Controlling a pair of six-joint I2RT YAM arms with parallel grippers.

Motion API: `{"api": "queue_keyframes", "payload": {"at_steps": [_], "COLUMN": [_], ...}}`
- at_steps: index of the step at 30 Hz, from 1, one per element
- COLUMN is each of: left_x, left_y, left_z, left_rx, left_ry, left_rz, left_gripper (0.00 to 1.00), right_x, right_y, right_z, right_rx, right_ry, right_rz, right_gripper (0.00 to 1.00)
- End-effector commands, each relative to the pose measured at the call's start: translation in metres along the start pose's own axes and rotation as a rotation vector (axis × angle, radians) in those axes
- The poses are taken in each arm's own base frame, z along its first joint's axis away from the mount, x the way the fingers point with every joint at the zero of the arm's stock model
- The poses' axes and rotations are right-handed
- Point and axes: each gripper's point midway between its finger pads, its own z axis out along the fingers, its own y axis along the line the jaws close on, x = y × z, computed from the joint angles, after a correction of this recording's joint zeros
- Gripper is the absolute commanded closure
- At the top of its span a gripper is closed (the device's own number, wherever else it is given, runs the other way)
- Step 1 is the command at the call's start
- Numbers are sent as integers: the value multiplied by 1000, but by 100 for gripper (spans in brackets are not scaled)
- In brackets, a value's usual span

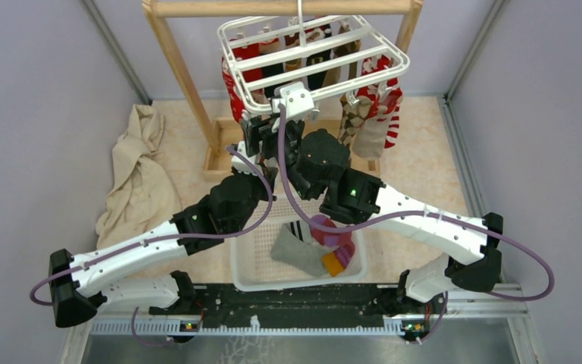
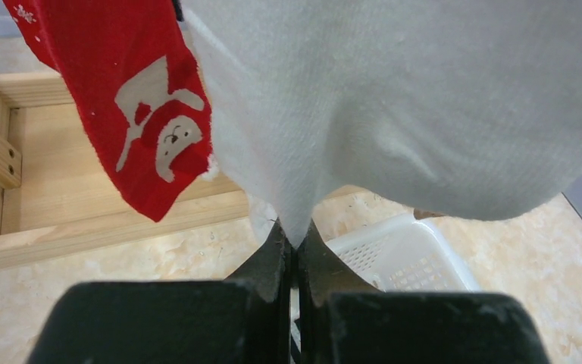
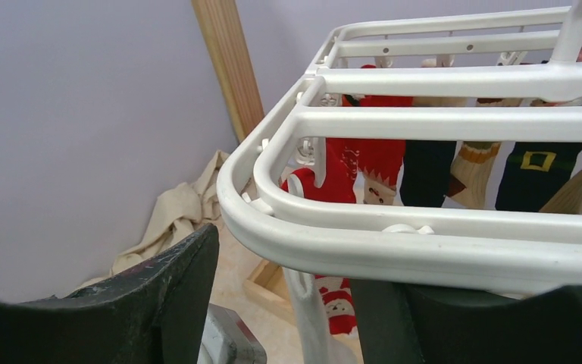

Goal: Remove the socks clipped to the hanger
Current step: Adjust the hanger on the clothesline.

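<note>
The white slatted hanger [image 1: 314, 53] hangs from a wooden frame, with several socks [image 1: 383, 114] clipped under it. In the left wrist view my left gripper [image 2: 295, 239] is shut on the bottom tip of a white sock [image 2: 394, 98] that hangs straight above it, next to a red Santa sock [image 2: 144, 114]. My right gripper [image 3: 288, 303] is open just under the hanger's near rail [image 3: 424, 254]. The top of the same white sock [image 3: 307, 311] hangs between its fingers [image 3: 159, 296]. Further socks, red, navy and black with a buckle [image 3: 534, 171], hang behind.
A white mesh basket [image 1: 246, 265] sits between the arm bases, holding a grey sock [image 1: 299, 254] and a magenta sock [image 1: 330, 231]. A beige cloth [image 1: 140, 174] lies crumpled at the left. The wooden frame's post [image 1: 178, 68] and base stand behind the arms.
</note>
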Motion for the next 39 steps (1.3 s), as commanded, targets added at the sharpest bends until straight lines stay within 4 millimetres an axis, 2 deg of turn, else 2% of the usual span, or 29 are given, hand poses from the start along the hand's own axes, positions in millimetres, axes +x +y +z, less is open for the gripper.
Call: {"api": "queue_keyframes", "payload": {"at_steps": [1, 5, 8, 18, 23, 30, 34, 39], "left_x": [-1, -5, -7, -5, -9, -10, -6, -5], "left_y": [-4, -6, -6, -28, -53, -92, -112, -123], "left_z": [-4, -8, -10, -5, 4, 22, 34, 40], "left_rx": [35, 55, 65, 157, 239, 342, 386, 411], "left_ry": [-3, -8, -9, 14, 4, 28, 49, 56], "left_rz": [-5, -5, 1, 56, 70, 106, 127, 128], "left_gripper": [100, 100, 100, 100, 100, 100, 100, 100], "right_x": [-39, -39, -35, -38, -43, -48, -51, -47], "right_y": [12, 14, 2, -82, -120, -173, -188, -178], "right_z": [-2, -4, -5, -25, -38, -44, -43, -44], "right_rx": [-59, -84, -50, 97, 160, 245, 251, 183], "right_ry": [-107, -118, -112, -120, -129, -119, -106, -71], "right_rz": [79, 100, 150, 262, 267, 234, 215, 203], "right_gripper": [38, 38, 38, 40, 40, 40, 40, 40]}}
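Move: The white sock's clip, under the hanger's front-left corner, is about 3 cm ahead of the open right hand, 1 cm left and 2 cm above. From the left hand, which already pinches the sock's lower end, the clip is roughly 7 cm ahead, 2 cm left and 18 cm up. The red sock hangs some 9 cm ahead of the right hand, 4 cm left; the argyle sock 4 cm ahead, 19 cm right, both about 8 cm lower. Both hands sweep right: left, still pinching the sock, about 11 cm; right, open, 16 cm and slightly forward. ##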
